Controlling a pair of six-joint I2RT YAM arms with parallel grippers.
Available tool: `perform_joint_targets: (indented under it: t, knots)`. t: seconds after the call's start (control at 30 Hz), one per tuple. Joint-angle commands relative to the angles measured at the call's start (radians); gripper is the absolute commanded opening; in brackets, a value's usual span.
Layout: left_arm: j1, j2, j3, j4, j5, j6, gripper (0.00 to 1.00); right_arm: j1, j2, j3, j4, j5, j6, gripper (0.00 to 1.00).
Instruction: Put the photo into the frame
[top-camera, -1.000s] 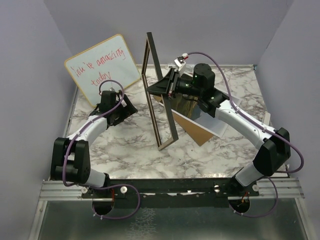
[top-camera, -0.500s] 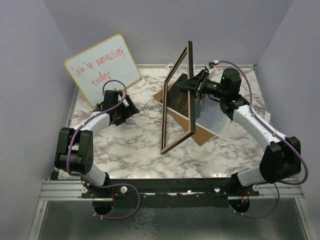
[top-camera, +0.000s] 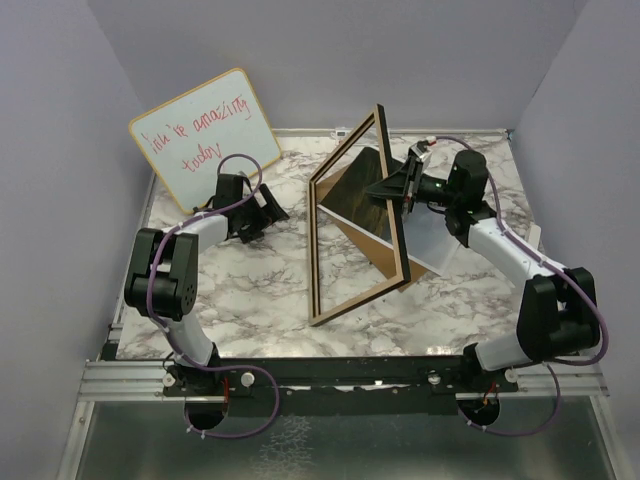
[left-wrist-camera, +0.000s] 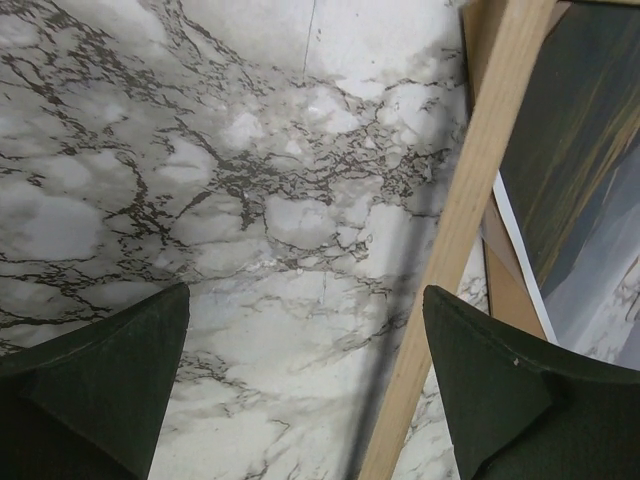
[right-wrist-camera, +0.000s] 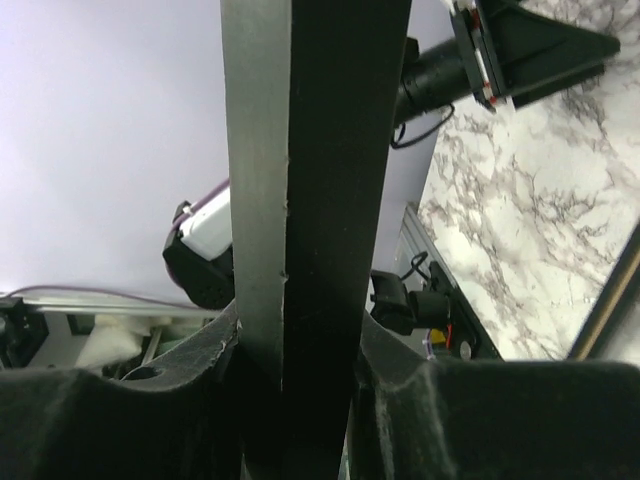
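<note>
The frame (top-camera: 318, 250) stands tilted on the marble table, its light wood face toward the top camera and its lower rail on the table. My right gripper (top-camera: 397, 189) is shut on its right rail; the right wrist view shows the black rail (right-wrist-camera: 320, 200) pinched in the gripper (right-wrist-camera: 295, 340). The photo (top-camera: 348, 190) lies flat behind the frame, its dark picture side up. My left gripper (top-camera: 270, 206) is open and low over the table, left of the frame. Its wrist view shows the gripper (left-wrist-camera: 305, 300) empty, with the wood rail (left-wrist-camera: 470, 230) and the photo (left-wrist-camera: 580, 180) on the right.
A brown board (top-camera: 383, 252) lies under the photo, and a white sheet (top-camera: 440, 235) lies beneath my right arm. A whiteboard (top-camera: 205, 135) with red writing leans at the back left. Grey walls close in the table on three sides.
The frame has swung from standing almost edge-on to leaning with its open face toward the camera. My right gripper moved right with it. The left gripper slid right, toward the frame.
</note>
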Motion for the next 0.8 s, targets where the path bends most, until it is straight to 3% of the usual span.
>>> perform_joint_targets:
  t: [0.0,0.27,0.53,0.77]
  knots:
    - [-0.008,0.020,0.005,0.050,-0.005,-0.001,0.99,0.012,0.074,-0.067,0.090,-0.082,-0.175,0.28]
    - [-0.009,0.033,-0.015,0.049,-0.053,0.032,0.99,0.013,0.167,-0.151,0.136,-0.078,-0.214,0.39]
    - [-0.009,0.045,-0.013,-0.026,-0.150,0.128,0.99,0.013,0.197,-0.139,-0.178,0.010,-0.520,0.60]
    - [-0.009,0.048,-0.012,-0.067,-0.202,0.180,0.96,0.013,0.201,-0.177,-0.334,0.196,-0.631,0.71]
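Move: The right hand holds the frame's raised right bar. The bare table patch where the frame is going centres about 12 cm left, 4 cm ahead and some 27 cm below it. The photo lies about 11 cm ahead, 4 cm right and 28 cm below, on the backing board, some 10 cm straight ahead. From the left hand the patch's middle is about 10 cm right, 3 cm back and 6 cm lower. Straight down goes the right hand, about 17 cm, lowering the frame's right side towards the table patch in front of the photo. Partway down its fingers start to open, from pinching the bar to well over half wide, freeing the grip, while the left-pointing fingertips tip some 15 degrees downward. ##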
